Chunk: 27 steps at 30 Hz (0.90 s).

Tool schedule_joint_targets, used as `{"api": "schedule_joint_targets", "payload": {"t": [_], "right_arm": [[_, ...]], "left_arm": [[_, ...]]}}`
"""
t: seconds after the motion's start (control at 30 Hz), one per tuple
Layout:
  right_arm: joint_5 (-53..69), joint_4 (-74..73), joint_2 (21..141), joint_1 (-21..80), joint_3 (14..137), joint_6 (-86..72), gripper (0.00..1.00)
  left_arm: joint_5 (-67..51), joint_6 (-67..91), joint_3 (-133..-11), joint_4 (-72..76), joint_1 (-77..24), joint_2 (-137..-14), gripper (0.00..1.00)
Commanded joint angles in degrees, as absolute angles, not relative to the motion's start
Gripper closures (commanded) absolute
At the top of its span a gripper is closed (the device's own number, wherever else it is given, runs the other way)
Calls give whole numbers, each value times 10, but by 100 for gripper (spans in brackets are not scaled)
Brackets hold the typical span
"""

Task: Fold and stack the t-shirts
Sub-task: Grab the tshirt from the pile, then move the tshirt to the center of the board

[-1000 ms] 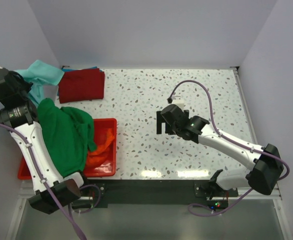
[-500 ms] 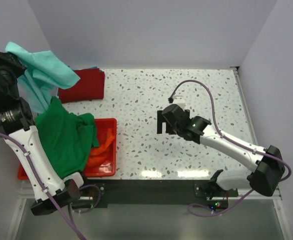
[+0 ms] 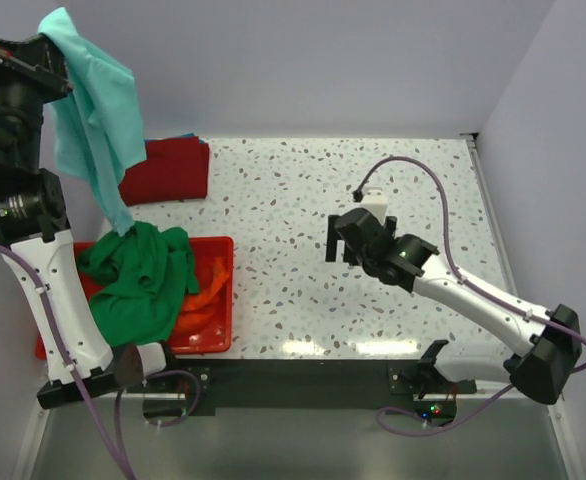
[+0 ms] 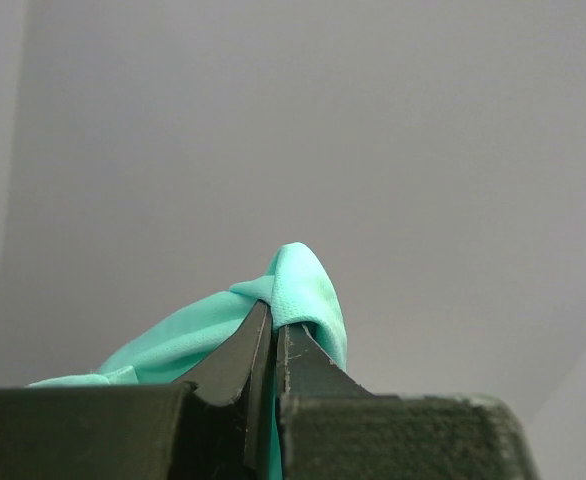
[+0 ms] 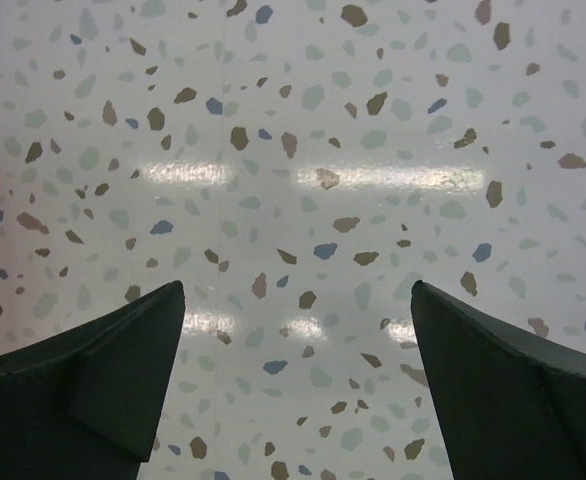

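Observation:
My left gripper (image 3: 51, 40) is raised high at the far left, shut on a teal t-shirt (image 3: 93, 110) that hangs down from it toward the bin. In the left wrist view the teal t-shirt (image 4: 308, 295) bulges over the closed fingertips (image 4: 273, 318). A bright green t-shirt (image 3: 138, 285) is heaped in the red bin (image 3: 223, 300), over an orange one (image 3: 205, 295). A dark red t-shirt (image 3: 168, 172) lies folded at the back left, with a blue edge (image 3: 183, 137) showing behind it. My right gripper (image 3: 349, 240) hovers open above the bare table's middle (image 5: 298, 290).
The red bin sits at the table's near left edge beside my left arm's base. Grey walls close the table in at the back and on both sides. The speckled table top (image 3: 303, 190) stretches from the bin to the right wall.
My left gripper has risen with the teal t-shirt, pulling it up off the pile until it hangs long. The green t-shirt has slumped lower in the bin. My right arm shifted slightly right.

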State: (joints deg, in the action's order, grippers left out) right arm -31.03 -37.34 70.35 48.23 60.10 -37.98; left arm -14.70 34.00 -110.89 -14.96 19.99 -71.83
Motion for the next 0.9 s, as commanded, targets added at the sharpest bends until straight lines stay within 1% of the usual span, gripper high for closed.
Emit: {"api": "schedule_joint_targets", "payload": {"t": [0.0,0.1,0.13,0.2,0.23,0.3,0.33,0.4,0.5,0.57,0.67,0.7,0.73,0.77,0.8,0.83,0.87], "right_arm": [[-387,-400,660,467,627,-389,1],[-401,-415,635,444,631,-381,1],[-405,-418,624,438,632,-374,1],[-420,-431,612,425,635,-370,1],[-427,-437,599,421,638,-367,1],[-441,-453,585,414,647,-366,1],[-456,-457,576,413,649,-365,1],[-470,-470,555,412,657,-365,1],[-494,-490,532,410,663,-364,1],[-511,-510,517,410,657,-369,1],[-515,-533,501,409,646,-389,1],[-512,-539,491,410,639,-396,1],[-511,-544,487,409,635,-412,1],[-502,-552,483,410,628,-419,1],[-498,-554,476,409,622,-425,1],[-491,-553,475,410,617,-425,1],[-483,-551,476,410,608,-425,1]], "left_arm": [[-177,363,-1120,-76,146,-722,100],[-150,336,-1140,-78,80,-746,100],[-136,324,-1150,-95,33,-755,100],[-93,289,-1184,-115,-23,-788,100],[-78,276,-1196,-134,-81,-801,100],[-29,244,-1215,-148,-140,-831,100],[-14,235,-1226,-154,-193,-840,100],[19,215,-1231,-156,-260,-862,100],[40,212,-1220,-153,-318,-888,100],[35,214,-1201,-149,-333,-896,100],[24,232,-1102,-113,-343,-889,99],[35,238,-1042,-108,-343,-889,89],[51,241,-1020,-126,-343,-894,61],[73,243,-1006,-151,-343,-921,45],[123,254,-997,-223,-342,-940,32],[146,259,-998,-260,-342,-960,24],[158,262,-998,-291,-342,-979,19]]}}
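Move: The teal t-shirt hangs from the left hand's shut fingers. The bare middle of the table, where it is being taken, lies some 48 cm to that hand's right, about 6 cm farther out and some 62 cm below. Down on the left, the folded red stack is about 21 cm ahead and 2 cm right; the red bin is about 11 cm back and 2 cm left, each about 60 cm lower. From the right hand, the middle is about 12 cm ahead, 3 cm left and 18 cm down. The teal t-shirt is swung high across to the right in the left hand's grip for some 33 cm, the wrist turning clockwise; then that hand plunges about 24 cm, reaching a little forward, tips its fingers down and opens wide to let go over the table. The right hand, empty and still open, backs off to the right and up out of the way. ##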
